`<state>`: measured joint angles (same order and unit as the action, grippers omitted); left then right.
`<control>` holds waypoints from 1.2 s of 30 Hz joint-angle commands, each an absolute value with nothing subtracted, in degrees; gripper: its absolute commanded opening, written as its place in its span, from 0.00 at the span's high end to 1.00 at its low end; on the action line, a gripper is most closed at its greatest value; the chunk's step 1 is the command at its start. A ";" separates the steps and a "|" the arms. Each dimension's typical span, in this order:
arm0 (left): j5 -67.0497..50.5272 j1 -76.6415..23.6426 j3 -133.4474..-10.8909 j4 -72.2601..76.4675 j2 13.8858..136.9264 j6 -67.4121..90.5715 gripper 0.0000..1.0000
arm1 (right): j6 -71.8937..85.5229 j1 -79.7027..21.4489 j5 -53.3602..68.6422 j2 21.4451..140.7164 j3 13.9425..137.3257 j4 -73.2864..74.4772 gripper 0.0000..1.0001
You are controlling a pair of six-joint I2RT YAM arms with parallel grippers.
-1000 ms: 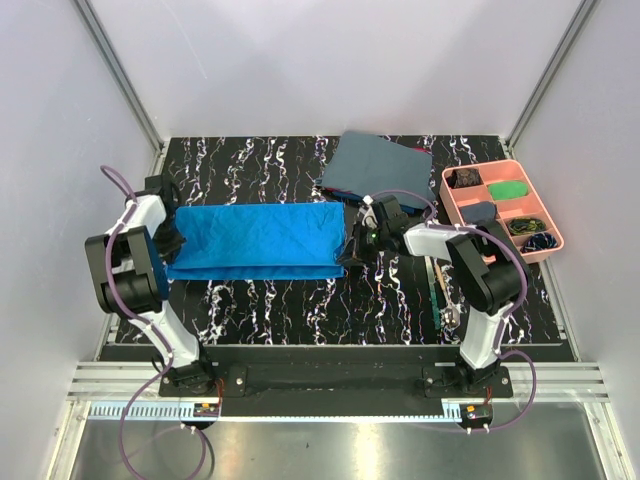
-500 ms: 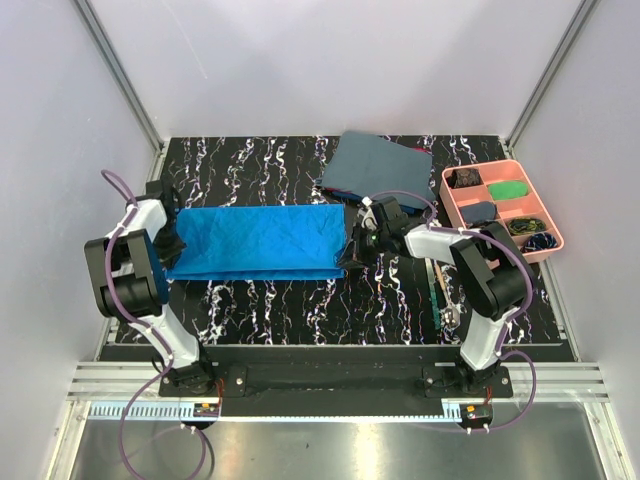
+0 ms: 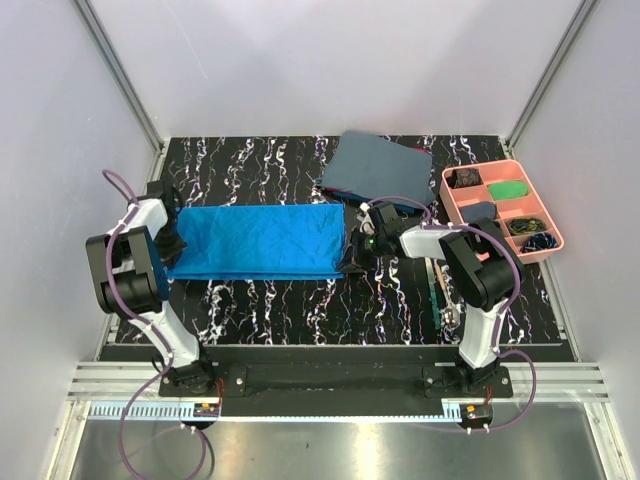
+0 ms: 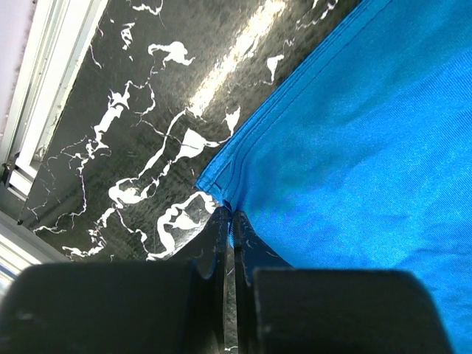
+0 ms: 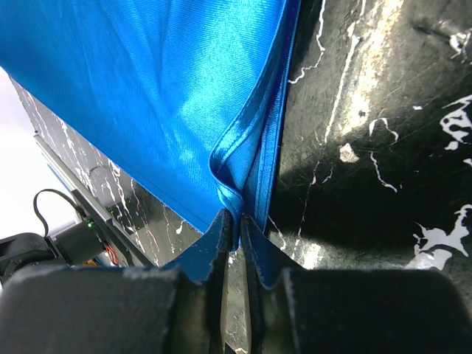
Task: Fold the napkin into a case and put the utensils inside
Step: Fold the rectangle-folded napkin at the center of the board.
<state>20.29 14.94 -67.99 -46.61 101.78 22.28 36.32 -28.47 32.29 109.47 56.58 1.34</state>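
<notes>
The bright blue napkin [image 3: 255, 240] lies folded into a wide band on the black marbled table [image 3: 300, 310]. My left gripper [image 3: 172, 243] is at its left end, shut on the corner hem [image 4: 225, 193]. My right gripper [image 3: 352, 250] is at its right end. Its jaws stand nearly together, with a bunched fold of the napkin [image 5: 232, 188] pinched between them [image 5: 237, 220]. The utensils [image 3: 440, 290], one with a green handle, lie on the table beside my right arm and are partly hidden by it. No narrow case shows.
A larger dull grey-blue cloth [image 3: 378, 165] lies at the back, just beyond the napkin's right end. A pink compartment tray [image 3: 500, 165] with small items sits at the far right. The table's left rail [image 4: 29, 133] runs close to my left gripper.
My right wrist has shifted slightly left and lower at the napkin's right end, and its jaws have stayed shut. The left arm and the napkin have barely moved.
</notes>
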 commanded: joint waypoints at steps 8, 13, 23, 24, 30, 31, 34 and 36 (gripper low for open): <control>22.76 15.29 -69.52 -43.07 97.83 22.76 1.00 | 35.16 -28.65 30.94 108.03 57.65 1.31 0.85; 22.68 15.29 -70.40 -43.07 98.17 22.68 1.00 | 34.63 -28.56 30.24 106.61 59.32 2.98 0.85; 23.82 15.38 -70.22 -42.45 101.86 22.33 1.00 | 34.45 -28.56 30.58 109.59 59.06 2.29 0.85; 23.82 15.38 -70.22 -42.36 102.04 22.24 1.00 | 34.54 -28.56 30.76 109.77 58.80 1.68 0.85; 24.70 15.38 -70.22 -42.54 102.74 21.36 0.94 | 35.07 -28.56 31.81 109.60 58.10 0.97 0.77; 24.70 15.38 -70.31 -42.54 102.74 21.36 0.88 | 34.98 -28.56 32.08 109.34 58.10 0.88 0.75; 24.70 15.38 -70.58 -42.80 101.87 21.53 0.72 | 34.72 -28.65 33.48 108.55 58.18 0.88 0.66; 24.96 15.38 -71.01 -43.50 100.38 21.80 0.63 | 34.63 -28.56 35.06 107.50 58.45 1.23 0.55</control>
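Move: Both hands already grip the upper layer at the napkin's near side. The near left corner lies roughly 2 cm back from the left hand and 1 cm left; the near right corner is about 2 cm straight back from the right hand, both corners 1 or 2 cm below. From the right hand, the grey mat sits some 25 cm ahead and 8 cm right, and the teal stick about 22 cm right and 6 cm back. Forward and up by about 1 cm each, the left hand nudges the napkin corner pinched in its fingers, then sinks back down by as much and slips a little left as the fingers start to open. The right hand all but stays in place, edging about half a centimetre forward and up at the near right corner, and its fingers part too. ##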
